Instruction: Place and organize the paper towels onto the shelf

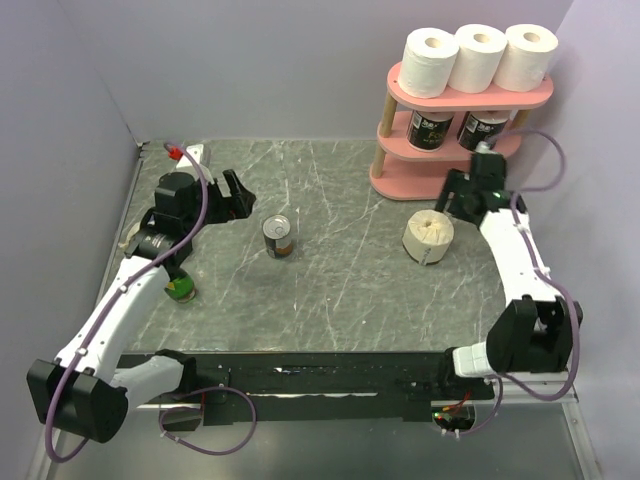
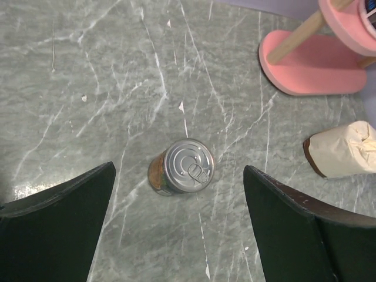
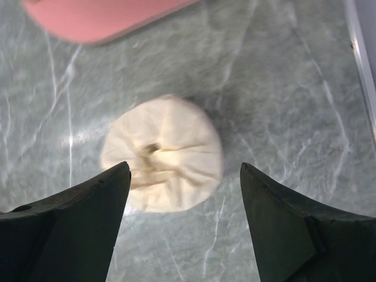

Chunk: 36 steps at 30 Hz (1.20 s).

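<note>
The pink shelf [image 1: 398, 178] stands at the back right, with three white paper towels [image 1: 478, 57] in a row on its top board. Two black printed cans [image 1: 432, 130] sit on its middle board. One cream roll [image 1: 428, 237] stands on the table in front of the shelf. My right gripper [image 1: 462, 195] hangs over it, open. In the right wrist view the cream roll [image 3: 167, 153] lies just beyond the fingertips of that gripper [image 3: 185, 170], not gripped. My left gripper [image 1: 235, 195] is open at the left, holding nothing.
A small metal can [image 1: 278, 237] stands mid-table, seen ahead of the left gripper [image 2: 179, 169] as a can [image 2: 183, 166] with a pull-tab lid. A green-topped object [image 1: 181, 290] sits beside the left arm. Walls close in at the left, the back and the right.
</note>
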Tool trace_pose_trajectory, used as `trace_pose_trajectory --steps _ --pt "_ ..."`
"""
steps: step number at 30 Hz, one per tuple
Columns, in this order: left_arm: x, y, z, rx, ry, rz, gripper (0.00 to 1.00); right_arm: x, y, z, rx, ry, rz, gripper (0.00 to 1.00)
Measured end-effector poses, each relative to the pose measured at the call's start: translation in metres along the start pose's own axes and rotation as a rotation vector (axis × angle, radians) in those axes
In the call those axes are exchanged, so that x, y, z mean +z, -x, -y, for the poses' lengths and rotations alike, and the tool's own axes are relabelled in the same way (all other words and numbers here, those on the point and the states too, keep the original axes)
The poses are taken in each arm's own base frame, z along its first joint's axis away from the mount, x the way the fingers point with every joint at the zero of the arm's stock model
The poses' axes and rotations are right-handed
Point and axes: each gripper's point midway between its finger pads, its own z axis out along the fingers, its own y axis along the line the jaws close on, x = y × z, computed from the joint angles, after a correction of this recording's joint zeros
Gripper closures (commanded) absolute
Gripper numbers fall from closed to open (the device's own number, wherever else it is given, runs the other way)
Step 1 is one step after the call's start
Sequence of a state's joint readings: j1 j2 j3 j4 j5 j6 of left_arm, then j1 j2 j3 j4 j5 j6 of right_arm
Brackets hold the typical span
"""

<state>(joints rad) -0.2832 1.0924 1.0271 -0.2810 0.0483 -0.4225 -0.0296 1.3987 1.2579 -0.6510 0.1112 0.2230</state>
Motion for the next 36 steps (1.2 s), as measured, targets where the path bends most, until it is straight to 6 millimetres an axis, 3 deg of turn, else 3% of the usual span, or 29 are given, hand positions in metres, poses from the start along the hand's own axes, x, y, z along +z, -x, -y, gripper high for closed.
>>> trace_pose_trajectory --steps 5,11,19,25,36 --pt "-0.009 0.009 0.005 0.005 -0.014 0.037 0.04 0.012 -0.025 0.036 0.231 0.004 -0.023 0.23" --pt "-0.009 0.009 0.005 0.006 -0.017 0.035 0.04 0.031 -0.059 0.032 0.389 0.106 -0.093 0.23" --pt "-0.009 0.009 0.006 0.007 -0.019 0.034 0.04 0.045 -0.058 0.012 0.449 0.221 -0.085 0.25" --pt "-0.008 0.008 0.007 0.008 -0.019 0.033 0.04 0.057 -0.068 0.011 0.474 0.22 -0.11 0.29" --pt "-0.007 0.007 0.006 0.008 -0.016 0.03 0.04 0.067 -0.065 0.01 0.494 0.228 -0.093 0.44"
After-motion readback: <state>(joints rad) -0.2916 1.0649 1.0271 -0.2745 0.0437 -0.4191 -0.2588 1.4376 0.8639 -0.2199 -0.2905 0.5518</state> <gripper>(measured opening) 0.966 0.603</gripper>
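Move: The paper-wrapped towel roll stands on the table about 4 cm to the right hand's left, 1 cm nearer the base and some 14 cm below it. The shelf's bottom tier has its middle about 18 cm ahead of that hand, 2 cm to its left and 18 cm down; the left black-labelled roll, on the tier above, is some 19 cm ahead, 4 cm left and about level in height. From the left hand the wrapped roll lies about 43 cm right, 3 cm ahead and 22 cm down. The right hand comes down about 9 cm onto the upper right side of the wrapped roll, first swinging some 3 cm right and back and then easing in again by as much, while the wrist rolls about 30 degrees so that the fingers point more to the left and turns roughly 10 degrees clockwise. Low down it nearly stops and the wide-open fingers begin to close, straddling the crumpled wrapper at the top rim and starting to pinch it between them. ##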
